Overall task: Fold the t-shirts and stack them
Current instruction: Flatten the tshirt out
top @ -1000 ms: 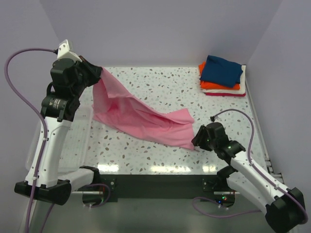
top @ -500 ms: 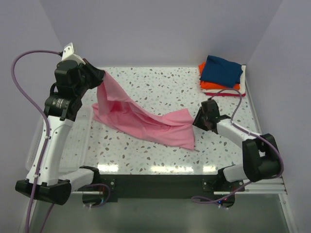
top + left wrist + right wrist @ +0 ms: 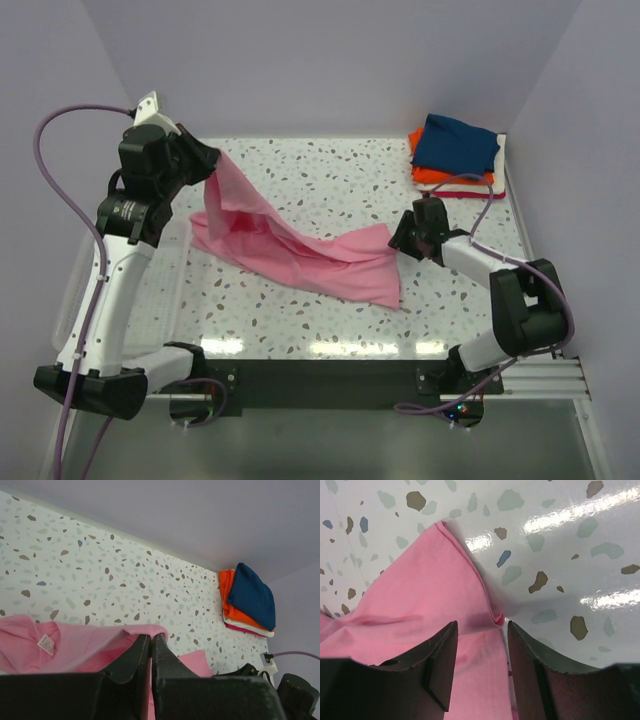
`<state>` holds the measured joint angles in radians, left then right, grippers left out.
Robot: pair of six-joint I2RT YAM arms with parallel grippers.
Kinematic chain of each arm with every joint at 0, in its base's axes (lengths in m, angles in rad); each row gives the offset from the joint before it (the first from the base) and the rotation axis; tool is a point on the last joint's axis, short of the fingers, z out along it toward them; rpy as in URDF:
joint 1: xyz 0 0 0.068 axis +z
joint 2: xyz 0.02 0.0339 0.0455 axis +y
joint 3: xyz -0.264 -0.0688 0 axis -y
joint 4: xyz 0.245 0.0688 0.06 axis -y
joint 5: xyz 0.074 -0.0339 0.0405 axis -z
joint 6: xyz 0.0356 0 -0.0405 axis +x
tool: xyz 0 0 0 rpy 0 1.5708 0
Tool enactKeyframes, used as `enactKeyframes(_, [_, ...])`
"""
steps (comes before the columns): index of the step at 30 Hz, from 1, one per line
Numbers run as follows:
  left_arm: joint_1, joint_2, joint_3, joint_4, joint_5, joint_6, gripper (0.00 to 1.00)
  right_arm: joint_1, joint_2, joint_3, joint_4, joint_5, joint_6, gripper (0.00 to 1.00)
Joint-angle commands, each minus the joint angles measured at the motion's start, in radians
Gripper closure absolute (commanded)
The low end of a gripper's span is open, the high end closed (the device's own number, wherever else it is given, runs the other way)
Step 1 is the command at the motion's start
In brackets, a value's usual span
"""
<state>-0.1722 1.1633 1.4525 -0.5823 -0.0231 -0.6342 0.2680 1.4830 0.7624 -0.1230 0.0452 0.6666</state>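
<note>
A light pink t-shirt [image 3: 290, 240] stretches across the speckled table, lifted at its far left end. My left gripper [image 3: 212, 160] is shut on that raised edge of the pink t-shirt [image 3: 100, 640], its fingertips [image 3: 150, 639] pinched together on the fold. My right gripper [image 3: 400, 236] sits low at the shirt's right corner, open, its jaws straddling the hemmed edge of the pink t-shirt [image 3: 435, 590] without pinching it. A folded stack of t-shirts [image 3: 455, 152], navy on top of orange, white and red, lies at the far right corner; the left wrist view shows this stack [image 3: 250, 600] too.
A clear plastic bin sits on the table's left end behind the left arm. The table's right rail [image 3: 530, 250] runs close to the right arm. Purple walls close the back and sides. Cables loop from both arms.
The right arm moved along the shirt's right end toward the far side of the table, up to the shirt's right corner. The left gripper holds its raised edge, shifted a little right.
</note>
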Motion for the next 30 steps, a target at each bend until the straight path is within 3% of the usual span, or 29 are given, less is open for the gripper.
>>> enactKeyframes(1, [0.008, -0.001, -0.007, 0.065, 0.018, 0.002, 1.00, 0.000, 0.051, 0.046, 0.057, -0.011, 0.008, 0.53])
enactKeyframes(8, [0.008, 0.004, -0.018, 0.065, 0.018, 0.002, 1.00, 0.002, 0.085, 0.071, 0.054, -0.044, 0.019, 0.61])
enactKeyframes(11, [0.010, 0.004, -0.026, 0.065, 0.014, 0.001, 1.00, 0.000, 0.063, 0.090, 0.030, -0.044, 0.016, 0.76])
enactKeyframes(12, [0.010, 0.004, -0.026, 0.065, 0.012, 0.001, 1.00, 0.000, 0.044, 0.101, 0.004, -0.044, 0.013, 0.87])
enactKeyframes(15, [0.013, 0.003, -0.011, 0.055, 0.000, 0.008, 1.00, -0.001, -0.013, 0.152, -0.070, -0.044, -0.004, 1.00])
enactKeyframes(25, [0.020, -0.043, 0.149, -0.028, -0.086, 0.037, 1.00, -0.166, -0.312, 0.380, -0.332, -0.122, -0.062, 1.00])
enactKeyframes(30, [0.020, -0.103, 0.249, -0.079, -0.110, 0.037, 1.00, -0.190, -0.408, 0.531, -0.443, -0.133, -0.088, 1.00])
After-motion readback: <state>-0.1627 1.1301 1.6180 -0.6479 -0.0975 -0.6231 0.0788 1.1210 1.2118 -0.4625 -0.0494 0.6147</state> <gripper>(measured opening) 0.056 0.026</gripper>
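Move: The right hand hovers just over the pink t-shirt's right edge: the spot to pinch, where a folded sleeve edge meets the body, is about 1 cm ahead, 1 cm left and 3 cm below. The sleeve's tip is some 4 cm ahead and 2 cm left, the shirt's near right corner about 16 cm back, and the folded stack roughly 23 cm ahead and 17 cm right. From the left hand, already holding the shirt up, that spot lies level, 39 cm right and 35 cm below. Down about 2 cm onto the t-shirt's edge, the right hand shuts its half-open fingers on the cloth, then climbs fast, some 28 cm, swinging rightward late on while its fingers tip up some 25 degrees. The left hand keeps its pinch, dips slightly, then rises about 8 cm, drawing a little back and left, away from the right hand. ##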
